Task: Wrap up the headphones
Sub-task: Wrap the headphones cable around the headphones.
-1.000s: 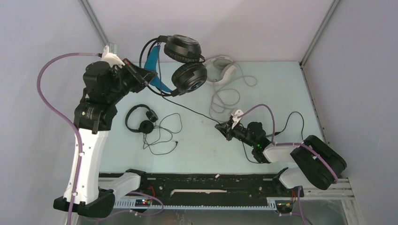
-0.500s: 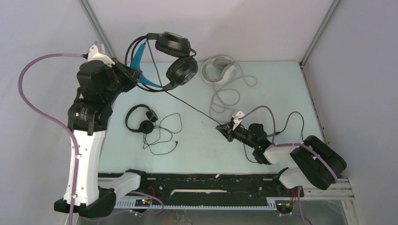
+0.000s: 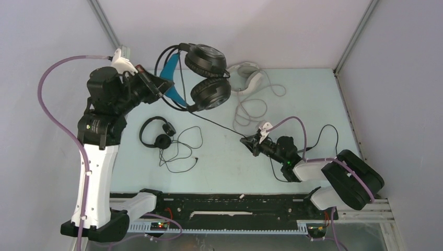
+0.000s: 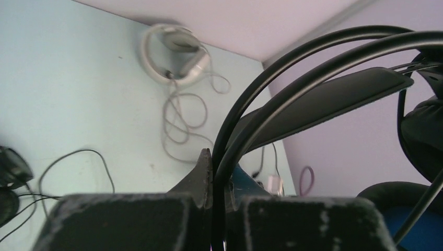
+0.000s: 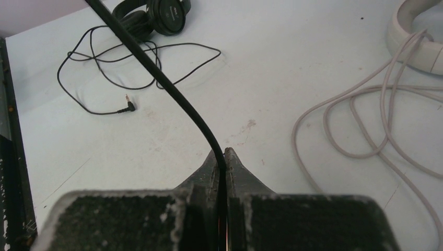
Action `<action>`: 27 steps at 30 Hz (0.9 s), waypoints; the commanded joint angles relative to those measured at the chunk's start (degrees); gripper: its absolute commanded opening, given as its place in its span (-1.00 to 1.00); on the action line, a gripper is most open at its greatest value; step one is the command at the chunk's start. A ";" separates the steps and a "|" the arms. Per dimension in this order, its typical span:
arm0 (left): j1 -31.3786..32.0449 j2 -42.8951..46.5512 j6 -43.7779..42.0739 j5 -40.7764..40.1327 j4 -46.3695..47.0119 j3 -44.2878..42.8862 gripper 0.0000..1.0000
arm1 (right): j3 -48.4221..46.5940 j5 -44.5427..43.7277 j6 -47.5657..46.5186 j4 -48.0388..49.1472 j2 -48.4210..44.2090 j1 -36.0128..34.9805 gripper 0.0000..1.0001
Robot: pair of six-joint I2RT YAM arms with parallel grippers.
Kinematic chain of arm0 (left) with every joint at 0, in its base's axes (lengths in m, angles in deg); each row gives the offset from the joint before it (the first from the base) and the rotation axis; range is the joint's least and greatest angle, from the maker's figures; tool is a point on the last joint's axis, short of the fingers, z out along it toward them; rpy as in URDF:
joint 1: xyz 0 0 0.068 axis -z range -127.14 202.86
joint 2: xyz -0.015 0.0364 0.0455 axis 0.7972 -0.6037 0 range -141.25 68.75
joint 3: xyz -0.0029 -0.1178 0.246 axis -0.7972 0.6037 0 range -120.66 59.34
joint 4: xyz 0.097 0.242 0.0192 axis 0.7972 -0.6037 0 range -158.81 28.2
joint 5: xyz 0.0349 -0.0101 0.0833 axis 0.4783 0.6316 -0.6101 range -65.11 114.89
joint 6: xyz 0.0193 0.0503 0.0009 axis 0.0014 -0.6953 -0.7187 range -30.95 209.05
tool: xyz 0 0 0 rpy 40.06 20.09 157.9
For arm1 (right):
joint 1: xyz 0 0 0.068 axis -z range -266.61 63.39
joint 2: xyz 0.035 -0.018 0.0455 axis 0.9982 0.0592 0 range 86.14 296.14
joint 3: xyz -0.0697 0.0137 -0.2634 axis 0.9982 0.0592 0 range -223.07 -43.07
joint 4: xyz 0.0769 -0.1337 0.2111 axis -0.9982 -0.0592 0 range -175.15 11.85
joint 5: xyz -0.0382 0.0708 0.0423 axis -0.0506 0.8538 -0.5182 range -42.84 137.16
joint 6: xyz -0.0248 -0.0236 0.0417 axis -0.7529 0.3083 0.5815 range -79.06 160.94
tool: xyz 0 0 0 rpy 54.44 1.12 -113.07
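The bulky black headphones (image 3: 209,78) with the blue-lined headband hang in the air at the back left. My left gripper (image 3: 159,86) is shut on their thin headband wires (image 4: 292,63), which pass between its fingertips (image 4: 219,157). Their black cord (image 3: 219,124) runs taut down to my right gripper (image 3: 249,144), low over the table and shut on that cord (image 5: 156,73); its fingertips (image 5: 222,154) pinch it. The white-grey headphones (image 3: 245,76) lie at the back with their pale cord (image 5: 365,115) loose. The small thin black headphones (image 3: 156,133) lie at left centre, cord tangled beside them.
Grey enclosure walls (image 3: 397,78) close in the table on the left, back and right. A black rail (image 3: 230,206) runs along the near edge by the arm bases. The small pair's jack plug (image 5: 128,107) lies loose on the table.
The left gripper swung the bulky black headphones left and back, then brought them right again, ending about where they started. The right gripper stayed put, still holding the cord.
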 commanded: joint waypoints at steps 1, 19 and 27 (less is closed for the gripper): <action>-0.31 2.87 1.78 14.39 8.40 2.14 -1.00 | -1.95 -0.87 1.17 -0.81 1.45 2.32 -1.00; 10.92 7.30 -21.82 13.37 -4.44 9.07 -1.00 | -17.85 -0.77 2.41 -36.28 -13.02 14.15 -1.00; 22.00 3.76 -29.25 -0.94 -11.31 7.45 -1.00 | -29.94 -0.06 4.67 -57.61 -18.41 16.00 -1.00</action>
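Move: Above the right hand, which already holds the headset's cable, hang the black headset's earcups: about 7 cm ahead, 13 cm to its left and 30 cm higher. From the left hand, gripping the headband, the earcups lie roughly 5 cm ahead, 11 cm right and 2 cm lower. On the table, the white headset lies some 32 cm ahead of the right hand, straight out and 10 cm below; the white cable coil about 16 cm ahead, 3 cm right and 11 cm below. Swinging the held headset back and down, the left hand travels about 8 cm each way and 6 cm right, turning clockwise some 30 degrees with its left side rising. Meanwhile the right hand carries the pinched cable forward and right, then mostly up, about 11 cm in height, going from the near side of the earcups to their far side. Both grips stay shut. ##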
